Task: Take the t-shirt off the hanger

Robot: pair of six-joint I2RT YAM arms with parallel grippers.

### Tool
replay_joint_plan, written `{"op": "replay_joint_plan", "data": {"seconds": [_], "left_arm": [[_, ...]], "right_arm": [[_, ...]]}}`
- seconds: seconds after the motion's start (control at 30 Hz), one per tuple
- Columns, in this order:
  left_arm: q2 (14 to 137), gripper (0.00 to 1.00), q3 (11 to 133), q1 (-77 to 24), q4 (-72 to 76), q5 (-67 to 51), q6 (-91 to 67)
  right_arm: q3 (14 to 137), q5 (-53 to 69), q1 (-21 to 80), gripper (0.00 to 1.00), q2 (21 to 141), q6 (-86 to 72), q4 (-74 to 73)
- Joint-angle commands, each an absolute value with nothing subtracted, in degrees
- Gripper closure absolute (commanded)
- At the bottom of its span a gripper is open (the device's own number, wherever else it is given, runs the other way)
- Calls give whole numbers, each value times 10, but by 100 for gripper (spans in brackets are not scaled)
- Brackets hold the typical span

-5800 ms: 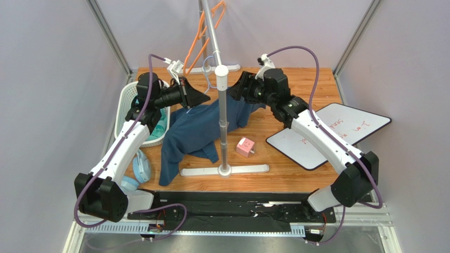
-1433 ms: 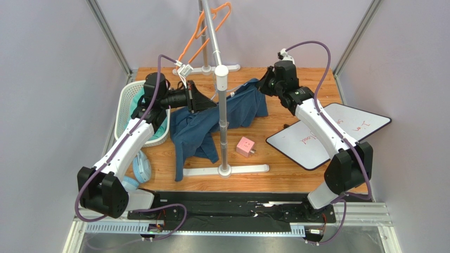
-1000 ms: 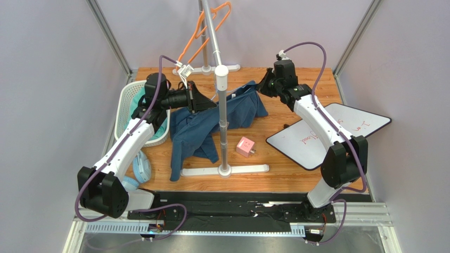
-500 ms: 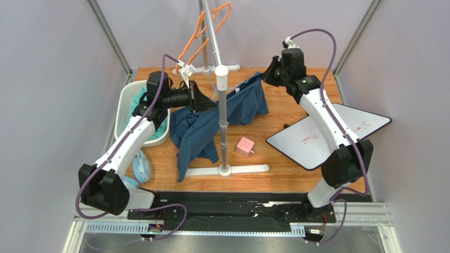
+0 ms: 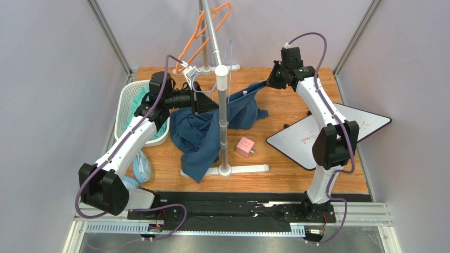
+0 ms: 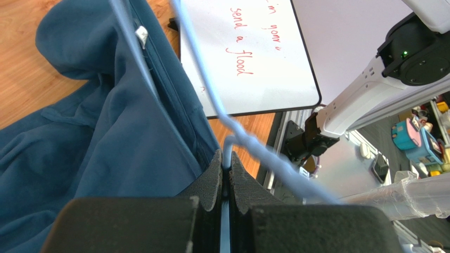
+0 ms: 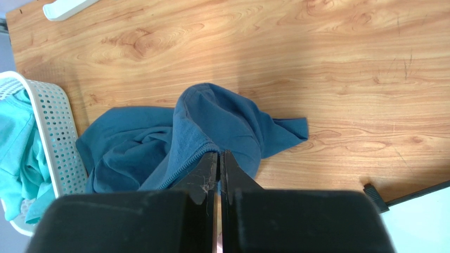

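A dark blue t-shirt (image 5: 206, 134) hangs and drapes around the stand's pole, mostly on the table. My left gripper (image 5: 211, 105) is shut on the light blue wire hanger (image 5: 228, 50), whose wire runs between the pads (image 6: 226, 158). The shirt's collar (image 6: 174, 105) still lies along the hanger's arm. My right gripper (image 5: 270, 83) is shut on the shirt's ribbed edge (image 7: 193, 153) and holds it stretched up to the right, above the table. The shirt (image 7: 158, 142) lies bunched below it.
A grey stand pole (image 5: 222, 95) with a white base (image 5: 227, 169) stands mid-table. Orange hangers (image 5: 198, 37) hang at the back. A white basket (image 5: 129, 105) with teal cloth is left. A pink cube (image 5: 245, 146) and a whiteboard (image 5: 327, 132) lie right.
My right gripper has moved up and back to the right, pulling the shirt's edge taut. The hanger's hook has come up into view. The shirt's lower part has slid towards the pole's base.
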State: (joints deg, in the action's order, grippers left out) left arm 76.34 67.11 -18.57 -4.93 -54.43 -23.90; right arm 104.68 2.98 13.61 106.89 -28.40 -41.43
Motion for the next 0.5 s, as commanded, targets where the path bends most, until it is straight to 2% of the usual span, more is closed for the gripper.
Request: {"op": "replay_joint_plan", "data": {"seconds": [0.0, 0.13, 0.17, 0.23, 0.27, 0.33, 0.43, 0.47], "left_arm": [[739, 100, 693, -185, -55, -580, -231], [754, 100, 701, -185, -73, -556, -222], [762, 100, 704, -183, -88, -546, -220], [765, 100, 704, -182, -94, -535, -220], [765, 100, 703, -182, -95, -525, -220], [764, 100, 702, -182, -100, -519, -217], [762, 100, 705, -182, -109, -512, -214], [763, 100, 707, -182, -112, -512, -214]], "right_arm": [[1028, 27, 103, 100, 1061, -258, -368], [962, 68, 127, 100, 1030, -260, -308], [959, 77, 135, 97, 1030, -262, -308], [959, 106, 142, 82, 1031, -272, -313], [957, 107, 153, 67, 1025, -273, -322], [949, 78, 177, 51, 1009, -266, -330], [917, 37, 198, 39, 953, -261, -327], [903, 26, 205, 39, 921, -260, -322]]}}
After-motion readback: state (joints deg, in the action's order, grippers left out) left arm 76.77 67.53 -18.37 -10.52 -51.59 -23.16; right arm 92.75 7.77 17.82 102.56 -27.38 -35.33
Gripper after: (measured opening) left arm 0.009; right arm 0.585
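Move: The right hand still pinches the blue t-shirt by its stretched-out corner; the shirt's middle lies about 17 cm to its left, 8 cm back and 15 cm lower. The pink cube stands roughly 14 cm back and 5 cm left of that hand, the whiteboard some 24 cm to its right and 9 cm back, both about 18 cm below. From the left hand the shirt's middle is almost straight below, some 24 cm down and 3 cm left. The right fingers let go of the shirt's pulled-out corner, opening to more than half, as the hand sinks about 3 cm and then travels some 4 cm left and as much back, in towards the left hand and the shirt's body. The left fingers stay shut on the blue hanger, and that hand dips about 2 cm with a slight tilt. ##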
